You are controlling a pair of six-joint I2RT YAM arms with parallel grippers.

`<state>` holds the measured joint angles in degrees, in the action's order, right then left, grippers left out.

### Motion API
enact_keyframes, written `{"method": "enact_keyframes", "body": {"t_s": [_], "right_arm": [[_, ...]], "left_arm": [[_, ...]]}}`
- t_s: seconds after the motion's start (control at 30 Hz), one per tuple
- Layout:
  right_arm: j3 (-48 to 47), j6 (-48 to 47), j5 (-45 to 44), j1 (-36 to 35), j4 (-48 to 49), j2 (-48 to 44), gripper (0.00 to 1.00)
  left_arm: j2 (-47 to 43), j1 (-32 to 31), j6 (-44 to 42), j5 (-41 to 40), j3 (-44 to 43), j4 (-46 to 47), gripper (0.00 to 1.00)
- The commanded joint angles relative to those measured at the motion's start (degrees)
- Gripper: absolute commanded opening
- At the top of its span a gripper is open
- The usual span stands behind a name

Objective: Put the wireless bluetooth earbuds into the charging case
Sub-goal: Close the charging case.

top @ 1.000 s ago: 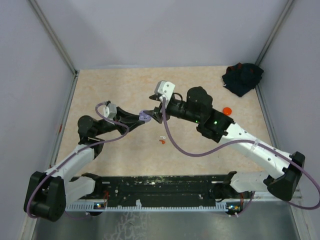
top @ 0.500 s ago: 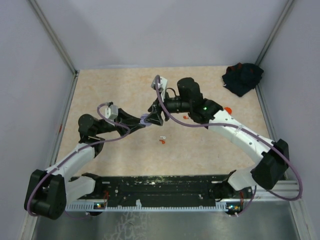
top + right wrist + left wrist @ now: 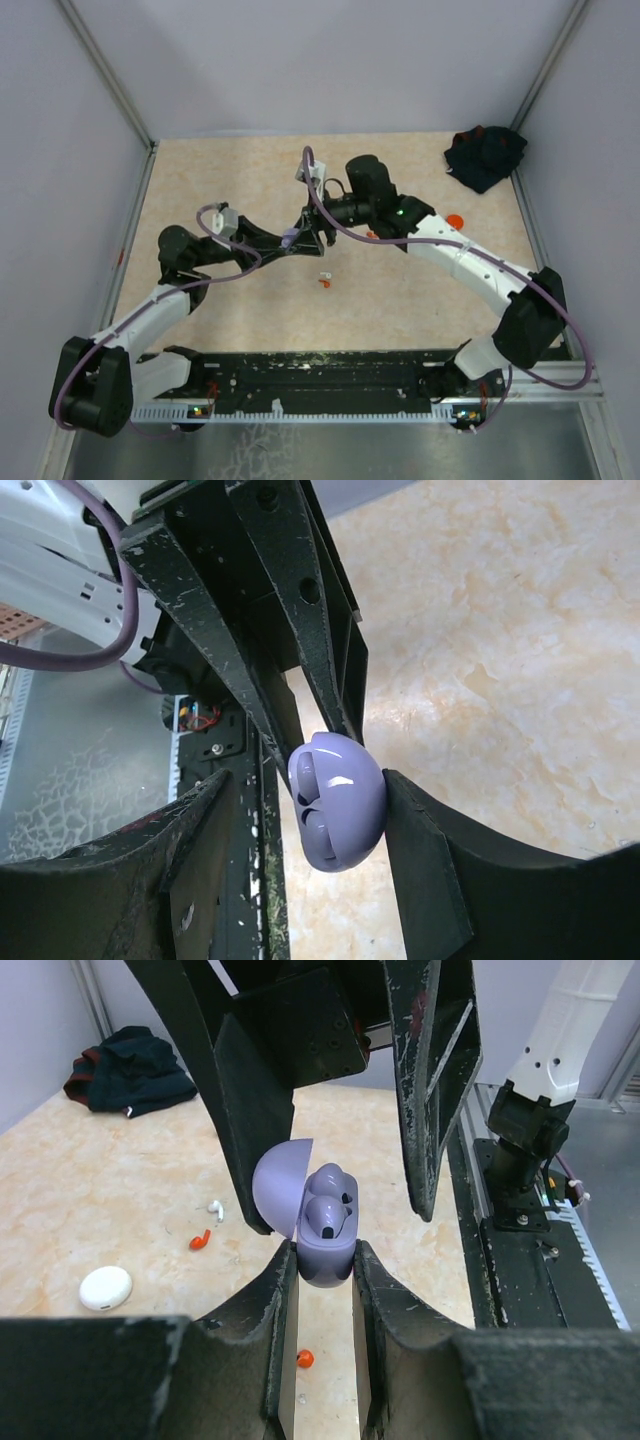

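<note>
My left gripper (image 3: 325, 1260) is shut on the base of a lavender charging case (image 3: 326, 1228), held above the table with its lid (image 3: 278, 1185) swung open. Two purple earbuds (image 3: 328, 1205) sit in its wells. My right gripper (image 3: 310, 780) is open and straddles the case (image 3: 340, 800); one finger (image 3: 430, 860) rests against the lid's dome and the other finger (image 3: 200, 850) stands apart. From above, both grippers meet at the case (image 3: 290, 238). A white earbud (image 3: 324, 274) and a red earbud (image 3: 323, 284) lie on the table below.
A white round case (image 3: 105, 1288) and a small orange bit (image 3: 305, 1359) lie on the table under my left gripper. An orange disc (image 3: 455, 221) sits by the right arm. A dark cloth (image 3: 485, 155) is bunched at the far right corner. Grey walls enclose the table.
My right arm has moved down, bringing its open gripper around the held case. The left arm and the case have stayed in place.
</note>
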<state>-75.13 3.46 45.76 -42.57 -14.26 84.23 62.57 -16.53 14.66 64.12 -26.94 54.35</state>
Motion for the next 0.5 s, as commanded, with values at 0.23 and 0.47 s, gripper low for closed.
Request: {"method": "enact_keyframes", "body": {"t_s": [0.23, 0.47], "right_arm": [[0.4, -1.7, -0.1, 0.4, 4.4, -8.7, 0.59], [5.5, -4.1, -20.7, 0.5, 2.5, -16.0, 0.60]], "left_arm": [[0.9, -0.2, -1.3, -1.8, -2.9, -4.3, 0.00], [2.1, -0.2, 2.7, -8.2, -3.9, -7.8, 0.00]]}}
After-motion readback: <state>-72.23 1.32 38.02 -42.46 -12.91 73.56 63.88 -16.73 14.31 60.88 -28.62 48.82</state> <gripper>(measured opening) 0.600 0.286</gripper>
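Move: Just off the right fingertips, the open charging case sits about 2 cm left, 1 cm forward and 1 cm below the right hand point, its lid on the forward side against that finger. The left hand grips its base; the case's middle is 2 cm to that hand's right, level. From the left hand, the red-and-white bits on the table lie some 9 cm right, and the white disc about 17 cm forward and 13 cm right, both roughly 22 cm below. Sweeping up about 5 cm with its fingers held open, the right hand first edges back about a centimetre, its forward finger on the lid's outside at the outset, then draws off to the right some 3 cm, clear of the case, rolling about 10 degrees. The left hand keeps its pinch on the base and eases forward a little over a centimetre. ##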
